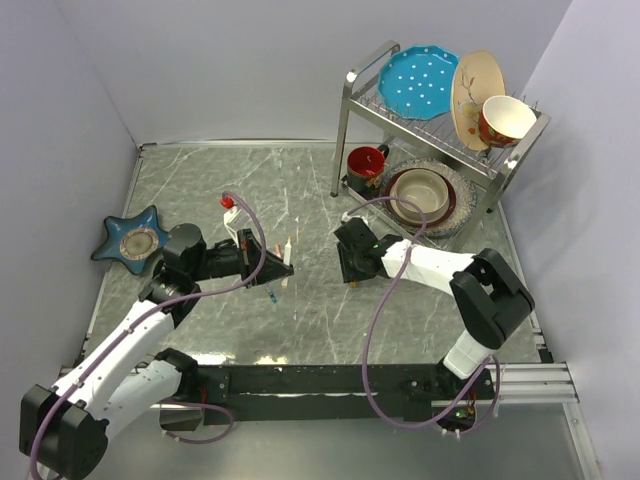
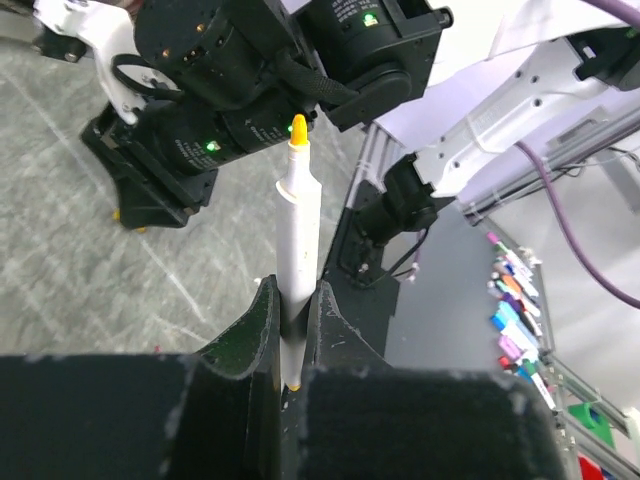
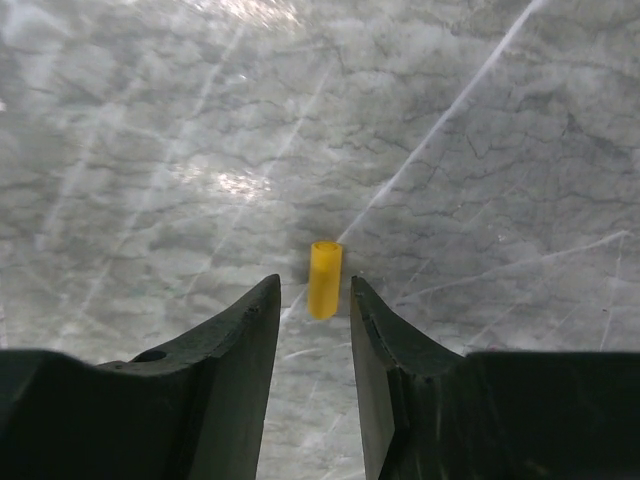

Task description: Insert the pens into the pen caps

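My left gripper (image 2: 292, 318) is shut on a white pen (image 2: 298, 235), which stands up from the fingers with its yellow tip (image 2: 297, 130) at the top. In the top view this gripper (image 1: 283, 268) is at mid-table with the pen (image 1: 287, 250) rising from it. A yellow pen cap (image 3: 325, 280) lies on the marble. My right gripper (image 3: 312, 284) is open around it, one finger on each side, with a gap on both sides. From above, the right gripper (image 1: 351, 278) points down at the table. A blue pen (image 1: 272, 296) lies below the left gripper. A white bracket (image 1: 237, 224) with a red end (image 1: 228, 202) is fixed to the left arm.
A blue star-shaped dish (image 1: 132, 242) sits at the left. At the back right stands a metal dish rack (image 1: 440, 125) with plates and a bowl. A red mug (image 1: 366, 165) and a bowl on a plate (image 1: 422, 195) sit under it.
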`<state>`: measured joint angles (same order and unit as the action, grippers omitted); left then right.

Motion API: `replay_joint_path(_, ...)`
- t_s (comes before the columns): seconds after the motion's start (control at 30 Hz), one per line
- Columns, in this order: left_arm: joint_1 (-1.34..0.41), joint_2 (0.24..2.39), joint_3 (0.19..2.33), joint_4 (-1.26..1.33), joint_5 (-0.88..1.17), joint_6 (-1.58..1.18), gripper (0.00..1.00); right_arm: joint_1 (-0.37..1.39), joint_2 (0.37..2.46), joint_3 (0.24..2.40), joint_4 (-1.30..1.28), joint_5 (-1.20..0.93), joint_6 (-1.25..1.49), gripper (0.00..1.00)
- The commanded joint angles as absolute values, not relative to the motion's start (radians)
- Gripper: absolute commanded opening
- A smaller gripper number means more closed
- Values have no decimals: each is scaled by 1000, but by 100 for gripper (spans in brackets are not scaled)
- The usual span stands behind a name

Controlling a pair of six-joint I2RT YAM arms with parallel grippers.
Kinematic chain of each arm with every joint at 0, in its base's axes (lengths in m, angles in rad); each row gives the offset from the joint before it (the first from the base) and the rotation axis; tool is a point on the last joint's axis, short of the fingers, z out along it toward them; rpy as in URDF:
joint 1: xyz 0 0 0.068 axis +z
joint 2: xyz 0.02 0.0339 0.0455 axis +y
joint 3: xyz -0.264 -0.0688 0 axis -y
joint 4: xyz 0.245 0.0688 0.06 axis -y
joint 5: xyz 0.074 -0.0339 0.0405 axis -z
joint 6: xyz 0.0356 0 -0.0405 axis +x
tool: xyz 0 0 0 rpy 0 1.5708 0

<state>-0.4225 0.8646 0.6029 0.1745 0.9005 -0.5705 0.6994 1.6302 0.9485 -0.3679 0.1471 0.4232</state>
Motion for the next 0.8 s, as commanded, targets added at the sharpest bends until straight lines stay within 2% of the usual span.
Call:
replay_joint_path(0.0,-422,822,669,98,847,-485,1,695,1663,985,-379,169,410,41)
replay_joint_path(0.47,-422,775,667,41,813,-422,1,695,1762,994,-393,198,408,32)
replay_joint_path(0.77,-440,767,542,265,782,-627,1,719,1782,985,-383,210,416,10)
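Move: The yellow pen cap lies on the table almost straight beneath my right hand, about 2 cm down, between the lines of my two fingers. The capped white pen is roughly 16 cm to the left and 6 cm farther out, and the blue pen some 19 cm to the left and about 1 cm nearer me, both also on the table. From my left hand, the cap is about 10 cm ahead, 13 cm to the right and 25 cm below. I sink my right hand about 2 cm at first, bringing the fingertips down either side of the yellow cap near the table. Then I hold that height and close the fingers to about half their gap, the last part fastest, until they pinch the cap from both sides. My left hand keeps its hold on the uncapped white pen. ##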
